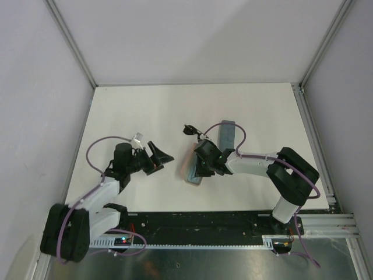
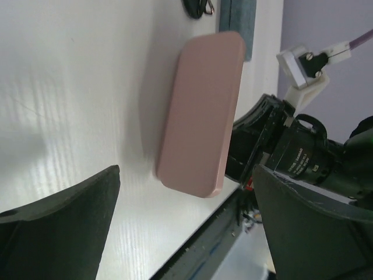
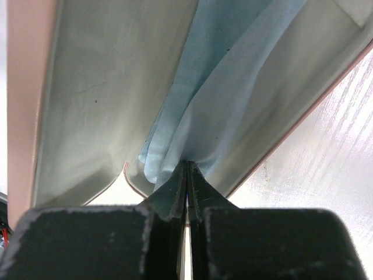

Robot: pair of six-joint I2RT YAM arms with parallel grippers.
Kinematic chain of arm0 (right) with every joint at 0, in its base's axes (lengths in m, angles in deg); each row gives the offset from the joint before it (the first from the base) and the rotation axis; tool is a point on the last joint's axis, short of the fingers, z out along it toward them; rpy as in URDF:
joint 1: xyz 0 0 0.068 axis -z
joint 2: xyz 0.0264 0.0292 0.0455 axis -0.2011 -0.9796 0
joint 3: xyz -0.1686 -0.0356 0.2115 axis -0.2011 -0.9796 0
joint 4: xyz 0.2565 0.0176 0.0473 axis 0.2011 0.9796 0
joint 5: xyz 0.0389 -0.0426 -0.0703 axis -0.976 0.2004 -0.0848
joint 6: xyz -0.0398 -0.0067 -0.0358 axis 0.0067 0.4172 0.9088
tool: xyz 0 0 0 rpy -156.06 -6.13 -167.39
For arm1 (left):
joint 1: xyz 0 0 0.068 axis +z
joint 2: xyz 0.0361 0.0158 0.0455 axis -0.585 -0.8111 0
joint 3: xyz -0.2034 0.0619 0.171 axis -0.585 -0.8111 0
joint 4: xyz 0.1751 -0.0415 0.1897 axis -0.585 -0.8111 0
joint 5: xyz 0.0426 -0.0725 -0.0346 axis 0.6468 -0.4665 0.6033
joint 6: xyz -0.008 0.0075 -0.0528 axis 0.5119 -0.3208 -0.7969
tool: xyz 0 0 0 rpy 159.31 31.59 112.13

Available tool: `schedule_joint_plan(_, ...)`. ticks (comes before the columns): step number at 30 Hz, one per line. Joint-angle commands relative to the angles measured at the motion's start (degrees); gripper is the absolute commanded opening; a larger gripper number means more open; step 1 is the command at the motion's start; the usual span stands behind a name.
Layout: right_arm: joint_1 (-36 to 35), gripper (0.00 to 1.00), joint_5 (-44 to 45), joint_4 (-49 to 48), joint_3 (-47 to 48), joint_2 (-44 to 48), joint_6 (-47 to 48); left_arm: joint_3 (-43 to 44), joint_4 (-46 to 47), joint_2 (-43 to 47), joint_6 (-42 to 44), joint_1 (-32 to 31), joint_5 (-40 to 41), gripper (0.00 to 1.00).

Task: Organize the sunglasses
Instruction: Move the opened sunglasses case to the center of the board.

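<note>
The thin black wire-framed sunglasses (image 1: 191, 129) lie folded on the table, next to the far end of a blue-grey case (image 1: 226, 135); in the left wrist view the sunglasses (image 2: 198, 7) show at the top edge. A pink case (image 1: 193, 174) lies at mid-table, its pink outside (image 2: 201, 111) facing my left wrist camera. My right gripper (image 1: 200, 169) reaches into the opened case. There the right gripper (image 3: 187, 166) is shut on a light-blue cloth (image 3: 215, 87) between the pale linings. My left gripper (image 1: 160, 160) hovers left of the case. The left gripper (image 2: 185, 192) is open and empty.
The blue-grey case (image 2: 239, 17) lies just beyond the pink one. The table's dark front rail (image 1: 204, 221) runs on the near side of the pink case. Grey walls (image 1: 35, 87) enclose the white table on three sides.
</note>
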Motion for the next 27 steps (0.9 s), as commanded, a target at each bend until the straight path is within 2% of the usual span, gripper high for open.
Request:
schedule_joint_plan(1,-0.27,0.00,1.39,-0.10,-0.25,1.21,-0.72,-1.69,18.33,-8.47,-8.72,0.67,-12.38,1.00)
schedule_joint_plan(12,0.33,0.01,4.93,5.52,-0.24,4.16,0.01,3.47,24.03,-21.17,-9.22,-3.55,-10.91,1.00)
schedule_joint_plan(18,0.54,0.19,6.14,7.33,-0.23,5.91,0.07,3.81,27.30,-25.42,-10.44,-4.61,-11.12,1.00)
schedule_joint_plan(27,3.17,0.24,6.04,8.97,-0.35,7.89,0.96,4.80,28.89,-27.17,-11.05,-6.76,-10.11,1.00)
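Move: The opened pink sunglasses case stands on the board, lid up on its left side; its middle lies about 11 cm right of the left hand, 3 cm ahead and 6 cm lower. From the right hand, its tips shut on the grey-blue cloth near the case's near end, that middle is some 5 cm ahead, 3 cm left, about level. Black sunglasses lie about 20 cm ahead of the right hand, 3 cm left; the blue case 19 cm ahead, 12 cm right. The left hand, fingers held wide open, moves some 6 cm right towards the outer face of the raised lid, sinking about 2 cm while the wrist rolls its left side down and turns a little clockwise, still short of the lid. The right hand, at first resting its shut tips on the cloth, comes off it about 3 cm to the right and then up some 2 cm, parting its fingers by about a fifth of their range as they arrive over the right-hand wall near the case's near end. ##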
